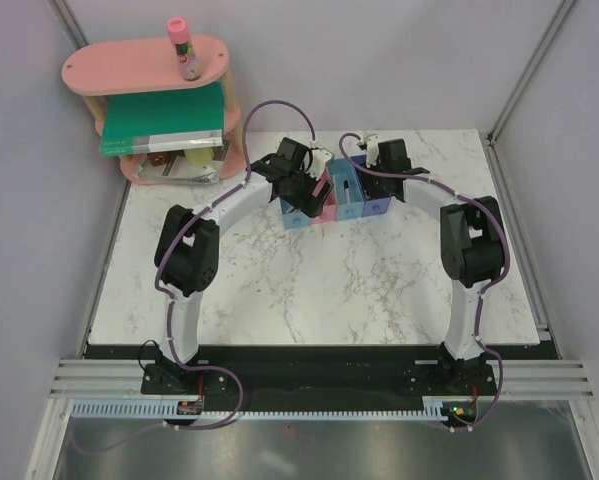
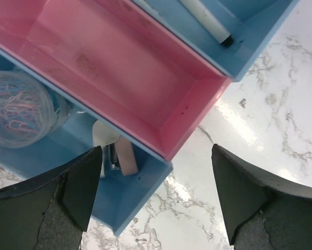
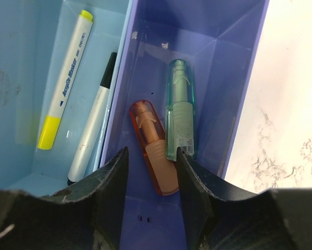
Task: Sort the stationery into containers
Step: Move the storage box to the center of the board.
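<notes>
The containers (image 1: 331,200) are a row of joined bins at the back of the table. My left gripper (image 2: 156,192) hangs open over the near end of the pink bin (image 2: 124,78), which holds nothing I can see. The light blue bin (image 2: 129,192) beside it holds a clear round pot (image 2: 17,107) of clips and a small pink and white piece (image 2: 116,153). My right gripper (image 3: 151,187) is open above the darker blue bin (image 3: 218,73). There an orange piece (image 3: 154,151) lies loose between its fingers, next to a green piece (image 3: 180,109). A yellow highlighter (image 3: 64,78) and a black-and-white marker (image 3: 90,130) lie in the adjoining bin.
A pink oval two-tier shelf (image 1: 149,65) stands at the back left with a pink-capped tube (image 1: 182,45) upright on top and a big green book (image 1: 164,115) on its lower tier. Grey walls close the table on three sides.
</notes>
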Motion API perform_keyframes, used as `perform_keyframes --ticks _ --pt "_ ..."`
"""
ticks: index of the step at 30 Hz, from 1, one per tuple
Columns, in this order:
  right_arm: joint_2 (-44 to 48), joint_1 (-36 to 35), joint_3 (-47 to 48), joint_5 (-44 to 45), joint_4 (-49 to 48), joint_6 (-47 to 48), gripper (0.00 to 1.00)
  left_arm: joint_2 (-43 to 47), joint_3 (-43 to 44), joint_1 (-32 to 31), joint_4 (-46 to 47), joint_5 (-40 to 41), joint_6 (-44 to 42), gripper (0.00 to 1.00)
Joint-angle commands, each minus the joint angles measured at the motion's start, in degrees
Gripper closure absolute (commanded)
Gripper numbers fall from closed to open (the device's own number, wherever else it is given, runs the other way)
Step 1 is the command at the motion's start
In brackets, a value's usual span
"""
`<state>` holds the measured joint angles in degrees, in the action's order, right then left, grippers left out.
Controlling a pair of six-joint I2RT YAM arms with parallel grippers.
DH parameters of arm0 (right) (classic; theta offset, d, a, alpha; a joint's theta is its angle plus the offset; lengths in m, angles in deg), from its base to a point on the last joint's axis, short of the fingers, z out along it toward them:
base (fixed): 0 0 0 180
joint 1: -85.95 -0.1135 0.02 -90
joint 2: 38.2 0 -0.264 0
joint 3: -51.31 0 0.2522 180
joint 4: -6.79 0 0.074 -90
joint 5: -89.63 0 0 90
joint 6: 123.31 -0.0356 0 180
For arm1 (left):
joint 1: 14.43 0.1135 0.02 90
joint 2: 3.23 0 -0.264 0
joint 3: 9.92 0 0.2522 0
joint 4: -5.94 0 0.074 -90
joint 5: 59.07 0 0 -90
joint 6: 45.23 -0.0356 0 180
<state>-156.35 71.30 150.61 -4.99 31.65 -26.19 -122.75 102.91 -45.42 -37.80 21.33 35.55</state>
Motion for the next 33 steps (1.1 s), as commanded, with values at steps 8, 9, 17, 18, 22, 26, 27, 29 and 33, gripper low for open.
perform_keyframes --ticks 8,9,17,18,22,26,27,29,33 --pt "5.12 -2.75 -4.32 -1.27 2.27 0.97 0.51 1.4 -1.41 -0.13 1.15 -5.42 3.94 0.1" --pt "5.38 -2.92 -4.76 -1.18 2.35 0.97 0.51 1.66 -2.03 -0.13 1.24 -5.34 3.94 0.09" --pt "7.93 -4.42 -8.28 -1.53 2.79 1.15 0.51 6.22 -10.11 -0.22 1.15 -6.21 4.47 0.1" --pt "8.28 -4.42 -8.89 -1.79 2.71 1.06 0.51 6.76 -10.82 -0.22 1.15 -6.3 4.55 0.1" --pt "10.56 -5.12 -10.91 -2.32 3.32 0.62 0.51 9.3 -14.16 -0.22 1.24 -6.91 4.82 0.11" --pt "13.55 -6.09 -14.95 -2.15 3.15 0.09 0.52 12.29 -17.76 -0.31 1.32 -6.92 4.38 0.11" --pt "14.17 -6.44 -15.83 -2.23 3.15 -0.34 0.52 13.6 -18.38 -0.39 1.41 -6.92 4.2 0.11" --pt "15.93 -6.79 -17.33 -1.88 3.06 -0.61 0.52 14.93 -20.13 -0.39 1.24 -6.83 4.12 0.11" --pt "18.91 -7.93 -21.1 -1.44 2.88 -0.79 0.52 18.09 -24.0 -0.48 1.32 -7.79 4.73 0.11"
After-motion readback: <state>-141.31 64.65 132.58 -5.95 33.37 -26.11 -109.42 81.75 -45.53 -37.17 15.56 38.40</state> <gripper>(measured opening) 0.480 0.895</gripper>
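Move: The storage box's middle lies about 3 cm ahead of the right hand, 11 cm to its left and slightly below, with the half-open fingers already inside the purple compartment. Just ahead of these fingers lies the orange cutter; the green cutter is some 4 cm ahead and 2 cm right. From the left hand, the box's middle is some 8 cm ahead, 6 cm right and 5 cm below; the clip tub is about 9 cm ahead and 5 cm left. The storage box is dragged back towards the bases by the right hand, whose half-open fingers stay down in the purple compartment and bear on its near wall, going back about 10 cm and 3 cm left, nearly level. The left hand, wide open astride the near rim, also draws back some 9 cm and a little left, dipping about 4 cm midway, then rising again while tipping 10 degrees. ##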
